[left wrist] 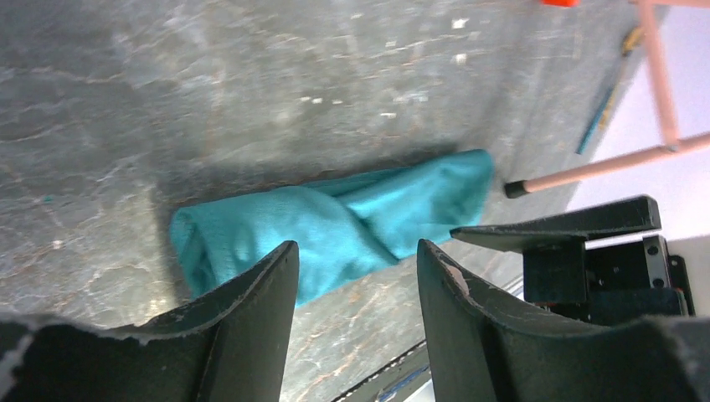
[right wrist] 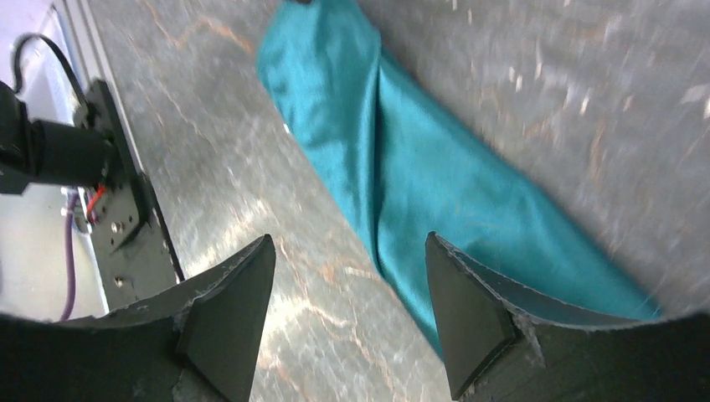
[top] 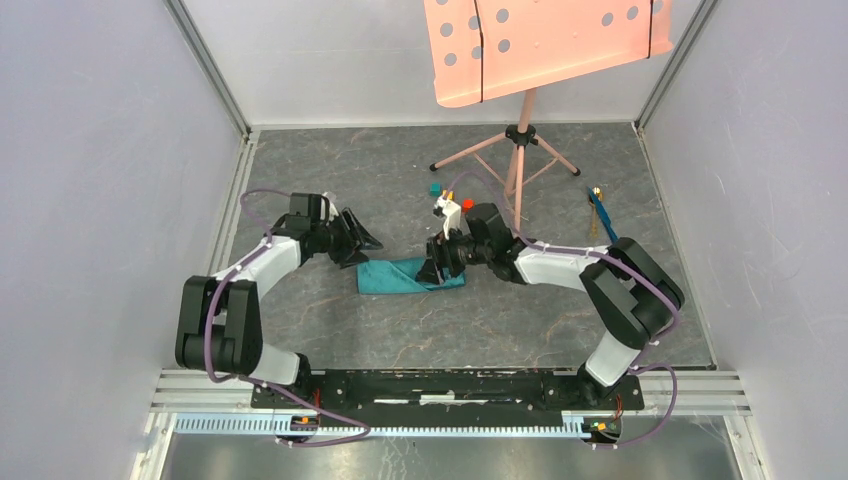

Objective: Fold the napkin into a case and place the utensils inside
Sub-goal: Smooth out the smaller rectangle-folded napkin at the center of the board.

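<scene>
The napkin [top: 400, 276] lies on the grey floor folded into a slim teal strip, the case shape; it also shows in the left wrist view [left wrist: 335, 226] and the right wrist view [right wrist: 435, 167]. My left gripper [top: 362, 240] [left wrist: 356, 244] hovers open just behind the strip's left end, with nothing between its fingers. My right gripper [top: 436, 266] [right wrist: 350, 238] is open at the strip's right end; one finger [right wrist: 469, 310] overlaps the cloth's edge and part of the cloth and bare floor show between the jaws. The utensils [top: 598, 212] [left wrist: 604, 105], blue and golden, lie far right, apart from both grippers.
A pink music stand [top: 520, 140] rises at the back centre, its tripod legs [left wrist: 603, 167] spreading close behind the right arm. A teal cube [top: 435, 188], a red cube [top: 467, 204] and a small yellow piece [top: 448, 212] sit near the stand. Walls enclose both sides.
</scene>
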`<state>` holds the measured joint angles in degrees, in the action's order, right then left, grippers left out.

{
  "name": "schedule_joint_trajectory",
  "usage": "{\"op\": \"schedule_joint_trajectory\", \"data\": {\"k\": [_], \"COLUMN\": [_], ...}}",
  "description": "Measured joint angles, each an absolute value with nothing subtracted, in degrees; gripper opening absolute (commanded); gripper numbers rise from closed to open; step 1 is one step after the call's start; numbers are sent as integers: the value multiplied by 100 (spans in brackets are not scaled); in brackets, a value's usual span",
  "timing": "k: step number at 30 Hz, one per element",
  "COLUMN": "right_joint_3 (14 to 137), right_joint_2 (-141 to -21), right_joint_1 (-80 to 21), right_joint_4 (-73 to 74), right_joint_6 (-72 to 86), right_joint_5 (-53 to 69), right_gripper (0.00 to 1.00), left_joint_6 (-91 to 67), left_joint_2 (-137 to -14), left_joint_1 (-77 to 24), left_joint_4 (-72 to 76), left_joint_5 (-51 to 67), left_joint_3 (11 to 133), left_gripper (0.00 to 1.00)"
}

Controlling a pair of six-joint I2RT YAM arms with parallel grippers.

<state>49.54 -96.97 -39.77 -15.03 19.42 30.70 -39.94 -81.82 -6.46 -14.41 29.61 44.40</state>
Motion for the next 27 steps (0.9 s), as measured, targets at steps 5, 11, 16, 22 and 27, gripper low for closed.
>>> {"op": "schedule_joint_trajectory", "data": {"k": [5, 11, 16, 22, 27], "right_joint_3": [4372, 4462, 4932, 5339, 5494], "right_joint_2": [-9826, -9856, -9253, -6976, -5400], "right_joint_1": [-3999, -4049, -4257, -4333, -4139], "right_joint_4": [-1575, -1376, -139, 1393, 2307], "right_joint_6": [2018, 1820, 1356, 611, 191], "right_joint_5": [3037, 2832, 2390, 1118, -814], "right_gripper": [70, 73, 78, 94, 98], "left_joint_6": [-3944, -3750, -3544, -3072, -2770], "left_joint_2": [-8792, -8794, -7922, -6420, -5780], "left_joint_1": [-646, -663, -810, -871, -871], "left_joint_4": [-1448, -1509, -2165, -2493, -2285], "left_joint_5": [2783, 2703, 2366, 2132, 2349], "left_joint_3": [4252, 4235, 4519, 5607, 6049], "left_gripper": [60, 62, 67, 91, 100]}}
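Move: The folded napkin's middle lies some 9 cm right of the left hand, 4 cm back and 6 cm below. From the right hand it is about 5 cm left, 1 cm back and 6 cm below. Also from the right hand, the red block sits 14 cm ahead and 6 cm right, the yellow block 16 cm ahead and 2 cm right, and the stand's near foot about 16 cm right, 1 cm back. Both hands dip about 5 cm at the napkin, then lift over 20 cm, opening, the right swinging rightward. ##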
